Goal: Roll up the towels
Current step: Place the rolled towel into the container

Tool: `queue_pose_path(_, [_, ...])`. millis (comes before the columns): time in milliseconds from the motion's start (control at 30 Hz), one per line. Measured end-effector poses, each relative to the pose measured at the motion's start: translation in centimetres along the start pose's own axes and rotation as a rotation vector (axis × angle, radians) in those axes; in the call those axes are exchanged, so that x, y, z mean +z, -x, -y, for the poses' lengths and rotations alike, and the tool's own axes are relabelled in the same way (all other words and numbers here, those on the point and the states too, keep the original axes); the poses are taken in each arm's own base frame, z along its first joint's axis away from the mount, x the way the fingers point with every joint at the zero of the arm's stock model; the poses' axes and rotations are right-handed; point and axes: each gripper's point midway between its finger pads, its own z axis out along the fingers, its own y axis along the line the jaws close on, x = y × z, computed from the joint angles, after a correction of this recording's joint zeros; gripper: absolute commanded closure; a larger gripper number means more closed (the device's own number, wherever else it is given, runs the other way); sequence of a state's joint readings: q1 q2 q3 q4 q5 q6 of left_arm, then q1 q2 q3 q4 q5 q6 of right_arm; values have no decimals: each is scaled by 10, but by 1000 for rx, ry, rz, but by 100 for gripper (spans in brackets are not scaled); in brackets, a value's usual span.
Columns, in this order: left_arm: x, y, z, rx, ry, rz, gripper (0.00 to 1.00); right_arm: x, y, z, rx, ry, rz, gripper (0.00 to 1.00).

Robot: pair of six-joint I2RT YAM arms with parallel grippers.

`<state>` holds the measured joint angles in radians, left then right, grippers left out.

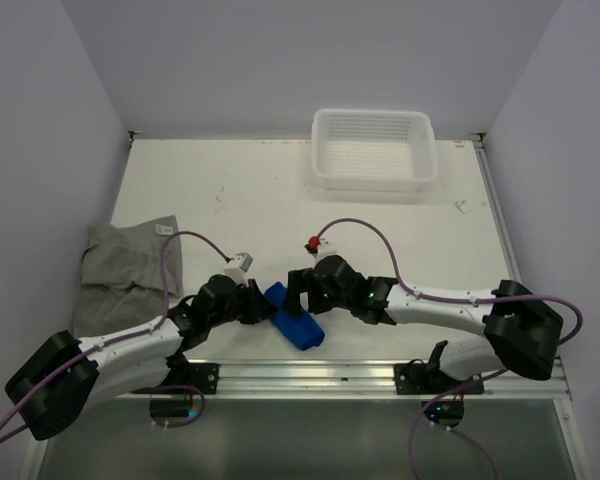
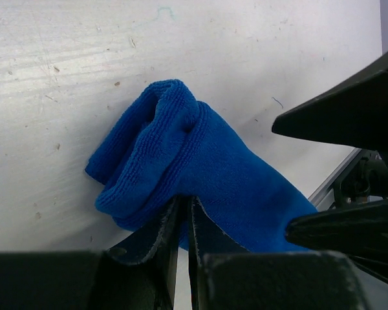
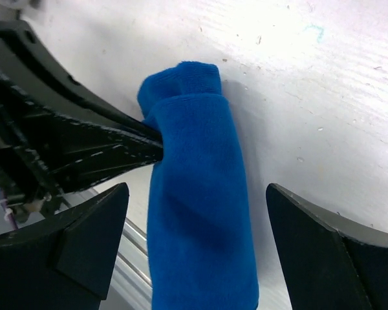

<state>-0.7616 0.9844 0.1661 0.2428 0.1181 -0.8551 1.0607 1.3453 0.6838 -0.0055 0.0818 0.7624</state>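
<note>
The blue towel (image 1: 296, 324) lies rolled into a short thick roll near the table's front edge, between the two arms. My left gripper (image 2: 184, 201) has its fingers nearly together, their tips buried in the side of the blue towel (image 2: 200, 161), pinching a fold. My right gripper (image 3: 197, 194) is open and straddles the blue towel (image 3: 200, 213), one finger on each side and neither touching it. The grey towel (image 1: 128, 272) lies spread and rumpled at the table's left edge, beyond the left arm.
A white perforated basket (image 1: 374, 180) stands at the back of the table, right of centre. A metal rail (image 1: 310, 377) runs along the front edge just below the roll. Walls close in the table at the back and on both sides.
</note>
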Motion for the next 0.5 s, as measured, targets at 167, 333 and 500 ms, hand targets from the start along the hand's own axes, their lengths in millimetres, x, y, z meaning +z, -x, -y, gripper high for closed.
queue_pose_path(167, [-2,-2,-2,-1,-4,4,87,21,-17,10,-29,-34,-87,8])
queue_pose_path(333, [-5,-4,-4,0,-3,4,87,32,-32,12,-49,-31,-150,11])
queue_pose_path(500, [-6,-7,-6,-2,3,-2,87,35,-37,5,-44,14,-175,15])
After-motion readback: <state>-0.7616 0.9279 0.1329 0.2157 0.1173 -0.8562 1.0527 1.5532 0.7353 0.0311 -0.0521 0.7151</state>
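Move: The rolled blue towel's middle lies about 6 cm below the right hand and some 3 cm back, with the roll running from forward-left to back-right between the open fingers. The left gripper stands about 6 cm left of that hand and 5 cm lower, level fore and aft. The container is some 45 cm ahead and 23 cm right. From the left hand, the towel's middle is about 5 cm right and 1 cm back. Straight down at first, then easing back and to its left, the right hand sinks about 5 cm onto the rolled towel with its fingers still wide open, one on either side of the roll, turning slightly counter-clockwise; the descent levels off at the end. The left hand keeps its closed fingertips on the forward-left part of the roll and drags about 1 cm back and left. ##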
